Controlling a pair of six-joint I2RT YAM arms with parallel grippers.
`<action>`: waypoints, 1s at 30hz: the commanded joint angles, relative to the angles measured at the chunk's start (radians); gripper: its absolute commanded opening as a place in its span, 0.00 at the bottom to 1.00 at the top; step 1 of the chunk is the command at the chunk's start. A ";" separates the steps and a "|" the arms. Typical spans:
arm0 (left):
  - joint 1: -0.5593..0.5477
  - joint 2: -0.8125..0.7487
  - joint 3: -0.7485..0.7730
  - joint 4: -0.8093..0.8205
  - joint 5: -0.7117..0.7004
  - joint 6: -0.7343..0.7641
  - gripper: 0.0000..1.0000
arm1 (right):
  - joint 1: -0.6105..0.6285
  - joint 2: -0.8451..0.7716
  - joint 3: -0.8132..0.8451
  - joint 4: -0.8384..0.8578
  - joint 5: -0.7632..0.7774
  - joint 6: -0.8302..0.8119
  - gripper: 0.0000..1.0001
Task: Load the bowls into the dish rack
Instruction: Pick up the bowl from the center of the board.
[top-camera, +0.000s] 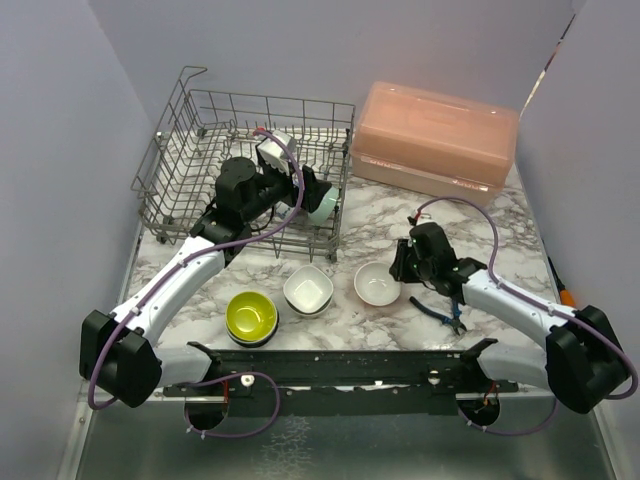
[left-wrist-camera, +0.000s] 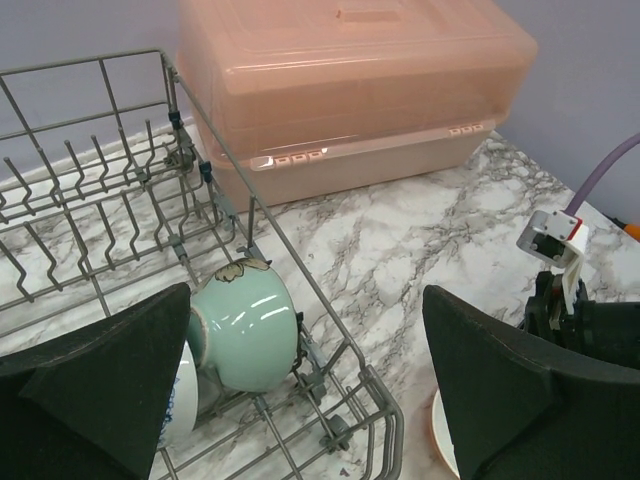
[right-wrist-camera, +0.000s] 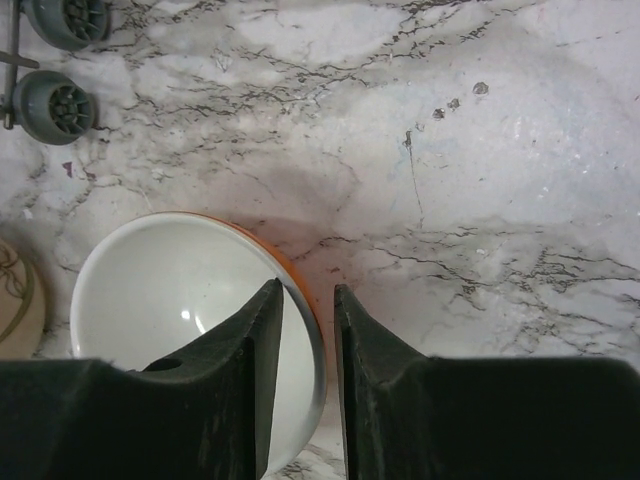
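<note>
The grey wire dish rack (top-camera: 190, 150) stands at the back left. A pale teal bowl (left-wrist-camera: 245, 335) leans on its side in the rack's near right corner, against a blue-patterned white bowl (left-wrist-camera: 178, 405). My left gripper (left-wrist-camera: 305, 300) hovers wide open over that corner with nothing in it. On the marble in front sit a lime-yellow bowl (top-camera: 251, 315) stacked on a dark one, a white bowl (top-camera: 308, 290), and a bowl (right-wrist-camera: 160, 290) that is orange outside and white inside. My right gripper (right-wrist-camera: 308, 290) straddles this bowl's right rim, one finger inside and one outside. A sliver of marble shows beside the outer finger.
A pink lidded plastic box (top-camera: 435, 140) stands at the back right, close to the rack's right wall (left-wrist-camera: 250, 215). Two rack wheels (right-wrist-camera: 55, 100) lie just beyond the orange bowl. A small dark tool (top-camera: 445, 315) rests on the marble by the right arm.
</note>
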 joint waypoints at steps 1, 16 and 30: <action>0.000 0.008 0.029 0.005 0.038 -0.008 0.99 | 0.005 0.027 0.022 -0.010 -0.008 -0.030 0.32; 0.001 0.009 0.037 -0.007 0.010 -0.024 0.99 | 0.004 0.070 0.039 0.003 -0.068 -0.065 0.00; 0.000 0.051 0.070 -0.041 0.013 -0.058 0.99 | 0.004 -0.092 0.056 0.003 -0.055 -0.075 0.00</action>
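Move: The white bowl's centre is about 4 cm left of my right hand, 1 cm back and 4 cm down; its right rim sits between my partly open fingertips. At about the bowl's height, the square white bowl is roughly 19 cm to this hand's left and 2 cm back, the pliers some 8 cm right and 6 cm back. From my left hand, open above the rack, the round bowl is about 13 cm right, 11 cm back and 28 cm down. I lower my right hand another 1.5 cm or so over the near-side rim of the white bowl, on its right, and shut my fingers from about a third open, one inside and one outside, pinching the rim. Then I rise straight up about 3 cm with the bowl in that grip, turning the hand about 5 degrees counter-clockwise along the way. ##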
